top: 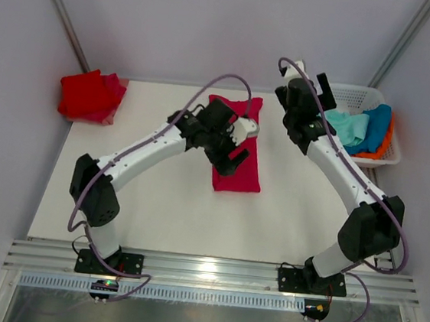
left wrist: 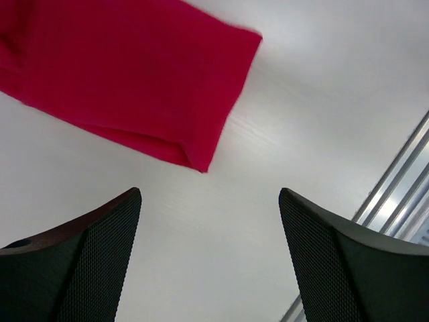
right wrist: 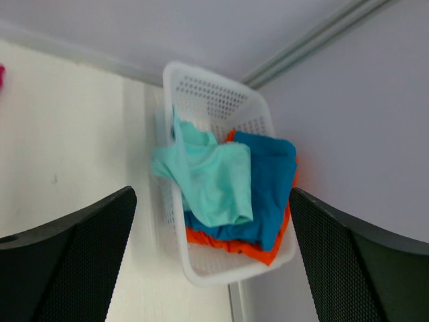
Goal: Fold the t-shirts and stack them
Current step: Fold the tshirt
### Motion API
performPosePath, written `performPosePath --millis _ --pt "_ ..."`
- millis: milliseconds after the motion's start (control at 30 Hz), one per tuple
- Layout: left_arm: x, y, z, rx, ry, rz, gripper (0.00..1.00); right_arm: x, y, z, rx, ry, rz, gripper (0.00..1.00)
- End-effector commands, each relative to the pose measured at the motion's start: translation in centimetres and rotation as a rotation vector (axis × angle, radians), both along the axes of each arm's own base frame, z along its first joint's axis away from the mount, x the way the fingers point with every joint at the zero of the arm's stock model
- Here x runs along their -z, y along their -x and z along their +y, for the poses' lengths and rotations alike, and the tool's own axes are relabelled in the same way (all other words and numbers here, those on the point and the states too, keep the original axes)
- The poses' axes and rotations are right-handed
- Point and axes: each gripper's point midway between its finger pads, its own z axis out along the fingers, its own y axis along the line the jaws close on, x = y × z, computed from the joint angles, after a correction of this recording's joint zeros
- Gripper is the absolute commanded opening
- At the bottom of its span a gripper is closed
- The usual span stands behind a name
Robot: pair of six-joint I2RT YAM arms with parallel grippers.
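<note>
A crimson-pink t-shirt (top: pixel 239 160) lies folded into a long narrow strip at the table's middle. My left gripper (top: pixel 241 141) hovers over that strip, open. In the left wrist view the shirt's end (left wrist: pixel 134 74) lies beyond the fingertips, and only bare table shows between them (left wrist: pixel 209 201). A red t-shirt (top: pixel 89 95) sits folded at the back left. Mint-green (right wrist: pixel 208 174), blue (right wrist: pixel 271 174) and orange (right wrist: pixel 234 245) t-shirts are heaped in the white basket (right wrist: pixel 221 100). My right gripper (right wrist: pixel 211 193) is open, raised and facing that basket, holding nothing.
The white lattice basket (top: pixel 364 94) stands at the table's back right corner against the wall. Metal rails (top: pixel 211 268) run along the near edge by the arm bases. Grey walls close in the back and both sides.
</note>
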Motion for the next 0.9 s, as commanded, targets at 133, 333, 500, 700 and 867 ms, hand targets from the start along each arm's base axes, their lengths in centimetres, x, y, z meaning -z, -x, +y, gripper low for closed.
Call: performPosePath --millis 133,333,500,700,867 --pt "11.4 5.3 -1.0 0.224 -0.356 -0.145 0.83 7.8 5.5 -4.5 0.079 0.012 0.093 0.99" --pt "11.9 6.2 -3.1 0.283 -0.392 -0.257 0.88 10.5 6.8 -6.0 0.120 0.023 0.119 0.99" --pt "12.1 5.5 -4.2 0.273 -0.400 -0.337 0.91 11.1 6.4 -6.7 0.129 0.009 0.131 0.99" --pt "13.7 4.3 -4.8 0.267 -0.432 -0.398 0.92 11.8 6.3 -6.7 0.129 0.021 0.151 0.99" --pt "15.0 4.1 -5.6 0.275 -0.430 -0.398 0.90 11.8 6.2 -6.8 0.137 0.025 0.151 0.99"
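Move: The folded t-shirt's near hem lies about 5 cm ahead of the left hand, 3 cm to its right and 22 cm below; its collar end lies some 28 cm beyond the hem, about 2 cm right of the hand. From the raised right hand, the near hem is some 13 cm back, 21 cm left and 32 cm below, while the basket stands about 9 cm ahead, 12 cm to the right and 27 cm lower. Down towards the t-shirt's near hem comes the empty left hand, sinking about 15 cm as it swings back, then easing forward and right; it stays open and clear of the cloth while its fingers tilt more steeply down. The right hand, also open, sinks some 14 cm while drawing back and right, then hovers on the near side of the basket, its fingers tipped down a little. ##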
